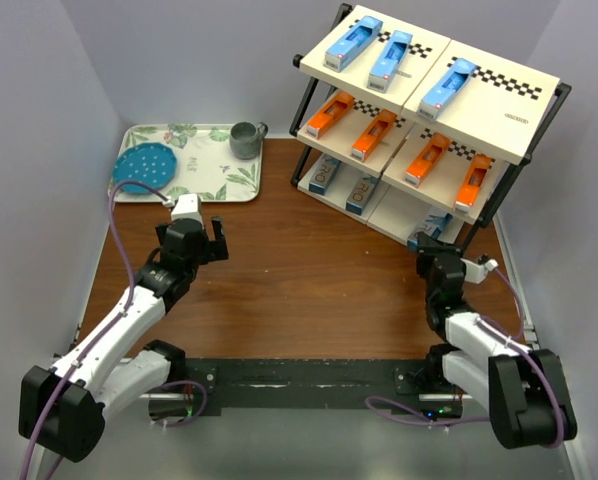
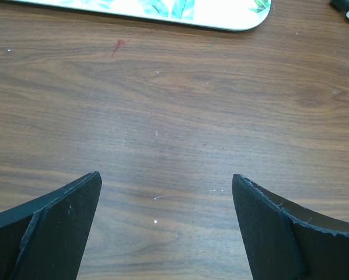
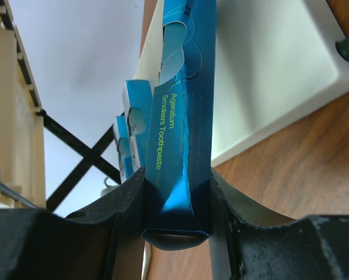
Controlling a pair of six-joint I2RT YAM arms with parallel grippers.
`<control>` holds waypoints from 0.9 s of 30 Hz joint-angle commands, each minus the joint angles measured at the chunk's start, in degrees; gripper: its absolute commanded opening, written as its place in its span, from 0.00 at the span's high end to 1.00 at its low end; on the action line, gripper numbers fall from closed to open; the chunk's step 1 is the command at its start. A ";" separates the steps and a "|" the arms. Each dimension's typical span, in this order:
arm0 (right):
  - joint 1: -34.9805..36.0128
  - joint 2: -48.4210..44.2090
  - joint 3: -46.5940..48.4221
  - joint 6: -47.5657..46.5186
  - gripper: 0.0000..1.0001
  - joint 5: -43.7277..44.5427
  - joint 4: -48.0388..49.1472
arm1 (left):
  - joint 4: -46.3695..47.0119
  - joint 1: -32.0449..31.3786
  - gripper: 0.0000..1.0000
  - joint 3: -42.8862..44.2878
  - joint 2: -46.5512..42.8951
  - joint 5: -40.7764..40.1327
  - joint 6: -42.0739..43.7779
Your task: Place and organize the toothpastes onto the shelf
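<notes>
The shelf (image 1: 499,110) stands at the back right. Three light blue toothpastes (image 1: 391,58) lie on its top board, several orange ones (image 1: 428,158) on the middle board, and two grey-and-teal ones (image 1: 322,176) at the left of the bottom board. My right gripper (image 1: 431,245) is shut on a blue toothpaste box (image 3: 183,87) at the bottom tier's right end. In the right wrist view the box runs forward from the gripper (image 3: 177,192) over the cream board (image 3: 268,70), with two more boxes (image 3: 136,116) beyond. My left gripper (image 1: 217,238) is open over bare wood (image 2: 166,181).
A leaf-patterned tray (image 1: 219,180) sits at the back left with a blue plate (image 1: 146,165) and a grey mug (image 1: 245,140); its edge (image 2: 221,17) shows ahead of the left gripper. Grey walls close in the table's left, back and right sides.
</notes>
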 commanded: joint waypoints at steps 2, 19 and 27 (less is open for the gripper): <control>-4.19 7.35 1.72 1.94 0.77 -7.62 9.31 | 2.63 -0.39 0.00 -0.22 -0.28 -1.03 1.24; -5.42 2.28 0.14 0.71 0.16 -10.79 -1.05 | 2.81 -0.39 0.00 -0.48 -0.01 -0.33 1.24; -5.33 -4.93 0.66 -6.10 0.15 -12.81 -15.61 | 2.72 -0.56 0.00 -0.48 0.07 -0.15 1.15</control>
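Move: The right hand still pinches the near end of a teal toothpaste; its place on the right half of the bottom shelf lies about 6 cm ahead, 2 cm left and 2 cm down. On the same shelf, the nearer standing teal toothpaste is some 11 cm ahead and 13 cm left, the farther one 15 cm ahead and 20 cm left. From the left hand that place is roughly 43 cm right, 8 cm ahead and 6 cm lower. Push the right gripper about 2 cm forward and 1 cm down, feeding the teal toothpaste farther onto the bottom shelf. Open the fingers wide there to let go of its near end, then draw back some 3 cm from the shelf, rising briefly before sinking again, the wrist hardly turning. ##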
